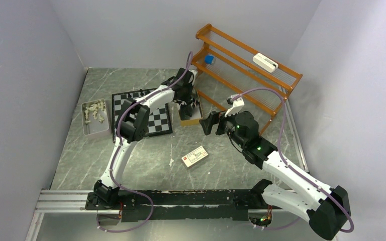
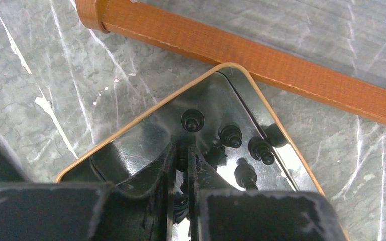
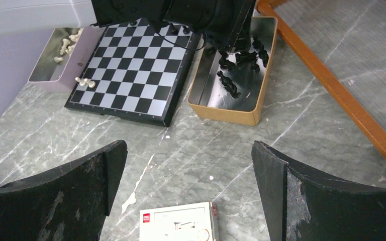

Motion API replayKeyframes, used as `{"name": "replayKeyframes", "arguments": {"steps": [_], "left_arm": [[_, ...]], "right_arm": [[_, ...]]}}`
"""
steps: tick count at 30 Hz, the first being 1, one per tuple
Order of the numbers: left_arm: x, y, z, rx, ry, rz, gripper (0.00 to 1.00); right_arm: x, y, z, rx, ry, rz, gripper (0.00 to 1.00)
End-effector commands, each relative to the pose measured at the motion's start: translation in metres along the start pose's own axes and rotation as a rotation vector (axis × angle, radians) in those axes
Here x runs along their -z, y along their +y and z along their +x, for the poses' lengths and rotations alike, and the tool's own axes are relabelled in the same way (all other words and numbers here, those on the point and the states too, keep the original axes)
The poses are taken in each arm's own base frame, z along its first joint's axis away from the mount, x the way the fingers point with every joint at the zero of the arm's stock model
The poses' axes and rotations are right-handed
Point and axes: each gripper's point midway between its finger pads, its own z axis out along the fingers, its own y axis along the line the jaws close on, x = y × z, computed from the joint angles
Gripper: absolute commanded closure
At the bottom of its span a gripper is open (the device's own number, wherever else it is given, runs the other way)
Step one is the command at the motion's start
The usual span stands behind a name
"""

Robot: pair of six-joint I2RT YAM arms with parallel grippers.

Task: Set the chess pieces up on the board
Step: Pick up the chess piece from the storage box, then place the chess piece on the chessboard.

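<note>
My left gripper (image 2: 185, 153) reaches down into the tan tin (image 2: 130, 125) to the right of the board (image 1: 158, 120). Its jaws are closed narrowly on a black chess piece (image 2: 182, 158). Several more black pieces (image 2: 230, 135) lie loose on the tin's shiny floor beside it. The right wrist view shows the checkered board (image 3: 130, 75) with a few pale pieces (image 3: 84, 82) at its left edge and black ones (image 3: 178, 29) at its far edge, partly hidden by the left arm. My right gripper (image 3: 188, 148) hovers wide open and empty over the table.
A grey tin (image 1: 96, 133) with several pale pieces (image 1: 94, 111) sits left of the board. A wooden rack (image 1: 246, 70) stands behind the tan tin, its rail (image 2: 261, 65) close by. A small white card box (image 1: 195, 156) lies in front of the right gripper.
</note>
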Motion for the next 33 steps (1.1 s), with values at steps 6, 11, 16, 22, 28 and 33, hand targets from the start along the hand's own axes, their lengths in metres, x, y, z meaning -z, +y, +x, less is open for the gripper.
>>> {"name": "replayKeyframes", "arguments": {"steps": [6,11,16,22,28,33], "left_arm": [[0.038,-0.011,-0.04,-0.005,-0.09,0.011,0.87],[0.056,-0.009,-0.045,0.013,-0.099,0.004,0.86],[0.075,0.001,-0.047,0.04,-0.098,-0.034,0.86],[0.099,0.022,-0.048,0.106,-0.115,-0.041,0.86],[0.116,0.061,-0.039,0.177,-0.108,-0.118,0.86],[0.126,0.101,-0.02,0.254,-0.097,-0.198,0.87]], "right_arm": [[0.002,0.002,-0.007,0.005,-0.036,-0.011,0.0],[0.002,0.002,-0.007,0.007,-0.034,-0.013,0.0],[0.001,0.004,-0.006,0.003,-0.031,-0.021,0.0],[0.001,0.005,-0.007,0.003,-0.027,-0.021,0.0],[-0.001,0.007,-0.005,-0.003,-0.024,-0.035,0.0],[-0.001,0.009,-0.007,-0.006,-0.025,-0.044,0.0]]}}
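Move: The black chess piece is already between the left fingertips, low in the storage box, so it lies straight at the hand. The chessboard it goes towards has its middle about 17 cm left and 5 cm back, at nearly the same height. One standing black pawn is 1 cm ahead and 1 cm right of the hand, another level and 3 cm right. From the right hand the gripped piece is roughly 23 cm ahead, 8 cm left and 19 cm lower. With the fingers already shut on the black piece and squeezing a little harder, the left hand first rises almost straight up out of the storage box, slowly and then faster, some 9 cm in all and easing back about 2 cm. Before the climb is done it swings left over the box's side towards the chessboard, travelling about 9 cm and still speeding up at the end, while the wrist turns some 10 degrees counter-clockwise and the grip is kept. ##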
